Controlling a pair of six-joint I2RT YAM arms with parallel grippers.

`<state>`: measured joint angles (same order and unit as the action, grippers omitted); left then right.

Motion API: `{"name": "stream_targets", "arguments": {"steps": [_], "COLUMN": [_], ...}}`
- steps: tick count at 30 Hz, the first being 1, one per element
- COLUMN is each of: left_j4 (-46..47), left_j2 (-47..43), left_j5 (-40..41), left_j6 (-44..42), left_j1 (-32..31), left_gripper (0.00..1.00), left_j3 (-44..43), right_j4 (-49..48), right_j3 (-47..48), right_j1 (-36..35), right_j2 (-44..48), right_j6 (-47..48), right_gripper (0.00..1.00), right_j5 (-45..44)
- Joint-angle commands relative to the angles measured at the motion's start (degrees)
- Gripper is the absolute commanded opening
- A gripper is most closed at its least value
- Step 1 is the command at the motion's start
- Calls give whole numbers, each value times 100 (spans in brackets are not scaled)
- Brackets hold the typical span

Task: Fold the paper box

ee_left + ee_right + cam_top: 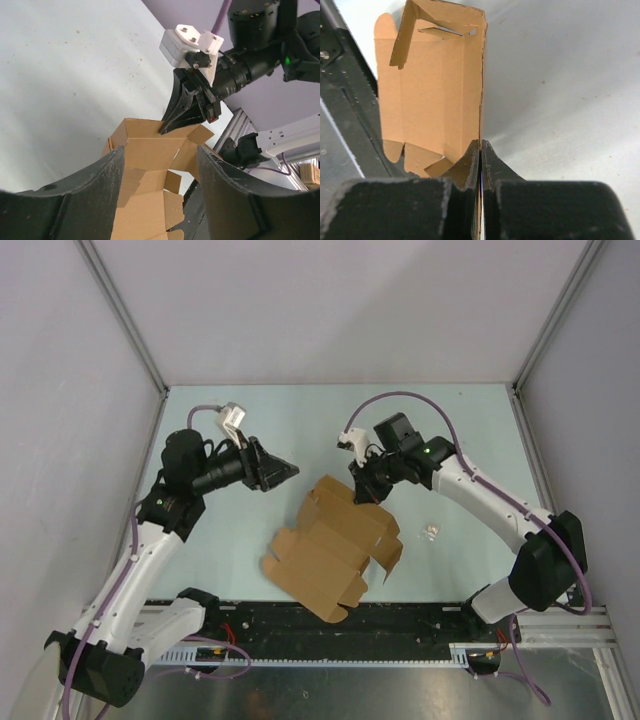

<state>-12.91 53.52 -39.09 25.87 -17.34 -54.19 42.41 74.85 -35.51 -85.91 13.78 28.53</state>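
The paper box [335, 545] is a brown cardboard sheet, partly folded, lying mid-table with some walls and flaps raised. My right gripper [362, 492] is shut on the thin upright edge of its far wall; in the right wrist view the fingers [470, 165] pinch that cardboard edge, with the box [430, 85] stretching away beyond my right gripper [480, 145]. My left gripper [290, 468] hangs open just left of the box's far end, touching nothing. In the left wrist view the box [145, 165] shows between the spread fingers of my left gripper [160, 152], and the right gripper [167, 127] holds the box's far edge.
A tiny clear plastic scrap [431, 531] lies on the table right of the box. A black rail [400, 615] runs along the near edge by the arm bases. Grey walls with metal posts [120, 310] enclose the table on three sides.
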Motion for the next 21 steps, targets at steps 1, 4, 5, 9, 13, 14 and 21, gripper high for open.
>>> {"name": "stream_targets", "arguments": {"steps": [1,4,5,9,13,14,21], "left_j4": [95,87,87,87,78,86,95], "left_j2": [-78,-139,-166,-263,-280,-272,-140], "left_j5": [165,375,437,815,1043,1061,1316], "left_j6": [85,85,76,94,103,103,41], "left_j1": [56,91,99,126,135,126,126], "left_gripper": [65,65,65,65,65,65,64], "left_j3": [119,260,304,602,770,796,1095], "right_j4": [-163,-190,-190,-338,-506,-541,-787], "right_j3": [12,-14,-14,-93,-164,-172,-260], "right_j1": [-272,-483,-536,-852,-1063,-1090,-1336], "right_j2": [-57,-206,-242,-444,-585,-602,-541], "right_j6": [11,-7,-16,-95,-218,-235,-253], "right_gripper": [0,0,0,0,0,0,0], "right_j5": [-1110,-1839,-2043,-2844,-3704,-3802,-4390]}}
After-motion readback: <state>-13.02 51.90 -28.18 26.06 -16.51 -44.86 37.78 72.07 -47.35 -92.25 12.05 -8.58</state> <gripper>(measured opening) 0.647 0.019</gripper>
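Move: The paper box's far wall is already pinched in the right fingers. Its body lies some 5 cm back, 4 cm left and 7 cm below that hand; the far-left corner is about 5 cm ahead, 8 cm left and level in height, and the near-right flap some 10 cm back, 5 cm right and 5 cm lower. From the empty left hand that corner lies roughly 5 cm ahead, 6 cm right and 13 cm below. The paper box's far wall stays pinched in the shut right fingers and is lowered about 6 cm while being carried some 3 cm forward; the right wrist turns roughly 30 degrees, bringing its fingers steeper down. Off the box's left side, the open left hand sinks about 7 cm, easing left and slightly forward and turning a little counter-clockwise, without taking hold. ##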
